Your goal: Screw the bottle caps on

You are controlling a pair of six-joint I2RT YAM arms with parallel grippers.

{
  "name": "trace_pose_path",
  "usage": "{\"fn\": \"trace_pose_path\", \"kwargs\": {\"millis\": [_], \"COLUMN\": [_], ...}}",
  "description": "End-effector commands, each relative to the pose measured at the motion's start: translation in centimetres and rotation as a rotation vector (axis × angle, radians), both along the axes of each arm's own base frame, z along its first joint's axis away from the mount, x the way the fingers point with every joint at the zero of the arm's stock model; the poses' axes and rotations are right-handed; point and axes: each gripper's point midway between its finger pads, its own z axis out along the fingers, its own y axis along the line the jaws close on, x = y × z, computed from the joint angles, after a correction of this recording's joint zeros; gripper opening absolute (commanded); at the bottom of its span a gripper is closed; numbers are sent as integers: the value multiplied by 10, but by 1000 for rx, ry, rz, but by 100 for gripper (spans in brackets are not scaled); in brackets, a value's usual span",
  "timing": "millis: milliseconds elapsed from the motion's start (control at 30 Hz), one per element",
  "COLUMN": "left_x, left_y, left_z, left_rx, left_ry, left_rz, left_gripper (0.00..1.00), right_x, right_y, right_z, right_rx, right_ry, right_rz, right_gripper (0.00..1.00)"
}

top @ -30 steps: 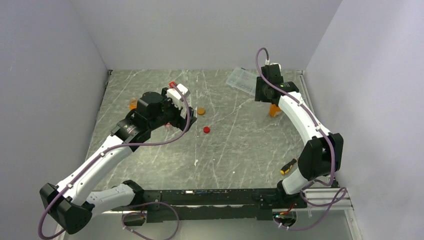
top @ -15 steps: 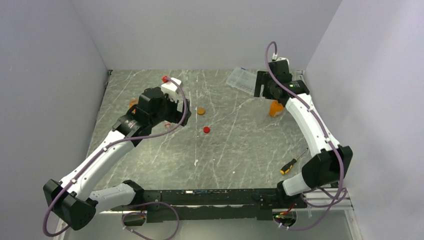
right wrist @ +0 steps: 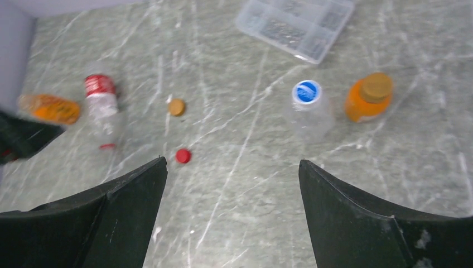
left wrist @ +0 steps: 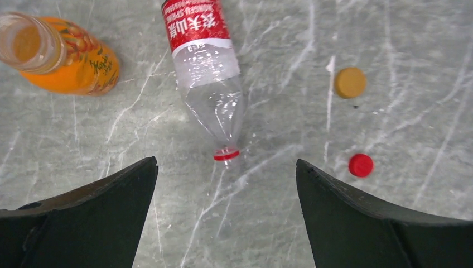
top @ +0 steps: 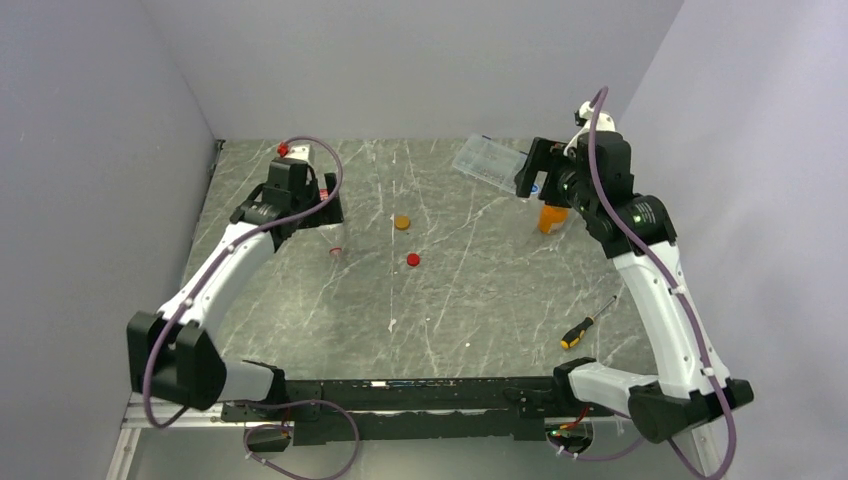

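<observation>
Seen from the left wrist, a clear bottle (left wrist: 207, 67) with a red label lies on its side, its open neck pointing at my open left gripper (left wrist: 226, 167), which hangs above it with nothing held. An uncapped orange bottle (left wrist: 70, 58) stands to its left. A loose orange cap (left wrist: 350, 82) and a red cap (left wrist: 361, 165) lie to the right. In the right wrist view, an orange bottle (right wrist: 365, 99) stands with its cap on beside a pale bottle (right wrist: 309, 114) with a blue cap (right wrist: 307, 92). My right gripper (right wrist: 232, 163) is open, raised and empty.
A clear compartment box (top: 490, 160) lies at the back right next to the right gripper (top: 530, 175). A yellow-and-black screwdriver (top: 585, 327) lies near the right front. Grey walls enclose the marble table (top: 470, 300) on three sides.
My right gripper opened, let go of the pale bottle with the blue cap and lifted away to the right. The left arm moved down and left, over the clear bottle, still open.
</observation>
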Motion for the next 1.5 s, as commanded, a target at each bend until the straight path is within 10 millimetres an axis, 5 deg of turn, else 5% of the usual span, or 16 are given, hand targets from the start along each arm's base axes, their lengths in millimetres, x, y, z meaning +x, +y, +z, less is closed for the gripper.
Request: {"fn": "trace_pose_path", "kwargs": {"millis": [0, 167, 500, 833, 1000, 1167, 1467], "left_x": [29, 69, 132, 148, 142, 130, 89], "left_y": [4, 16, 22, 31, 26, 14, -9], "left_z": [-24, -47, -91, -147, -160, -145, -65], "left_rx": [-48, -29, 17, 53, 18, -66, -285], "left_ry": [18, 49, 116, 217, 247, 245, 172], "left_rz": [51, 89, 120, 168, 161, 153, 155], "left_gripper": [98, 99, 99, 90, 72, 47, 34], "right_x": [-17, -32, -43, -49, -50, -49, -52], "right_y": [39, 77, 103, 111, 118, 129, 164], "right_z": [2, -2, -14, -15, -19, -22, -30], "right_rx": [72, 73, 62, 55, 59, 61, 54], "right_ry": [-5, -5, 18, 19, 18, 14, -13], "right_rz": [122, 218, 270, 293, 310, 332, 396], "right_gripper": [89, 89, 89, 89, 89, 89, 89]}}
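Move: From the left hand, the red-label bottle lies about 10 cm ahead, 2 cm left and 16 cm down. The open orange bottle stands roughly 12 cm left and 5 cm ahead; the brown cap is some 16 cm right and 7 cm ahead. From the right hand, the red cap is about level, 21 cm left and 34 cm below; the brown cap is some 11 cm ahead and 23 cm left. Down and forward, some 15 cm each, the left hand travels open onto the lying red-label bottle, tipping about 15 degrees further downward. Its fingers close around the label, then it draws back about 4 cm and begins to rise with the bottle. Meanwhile the right hand, staying open, swings about 15 cm left and 6 cm back, sinking slightly, over towards the red cap and away from the capped bottles. ##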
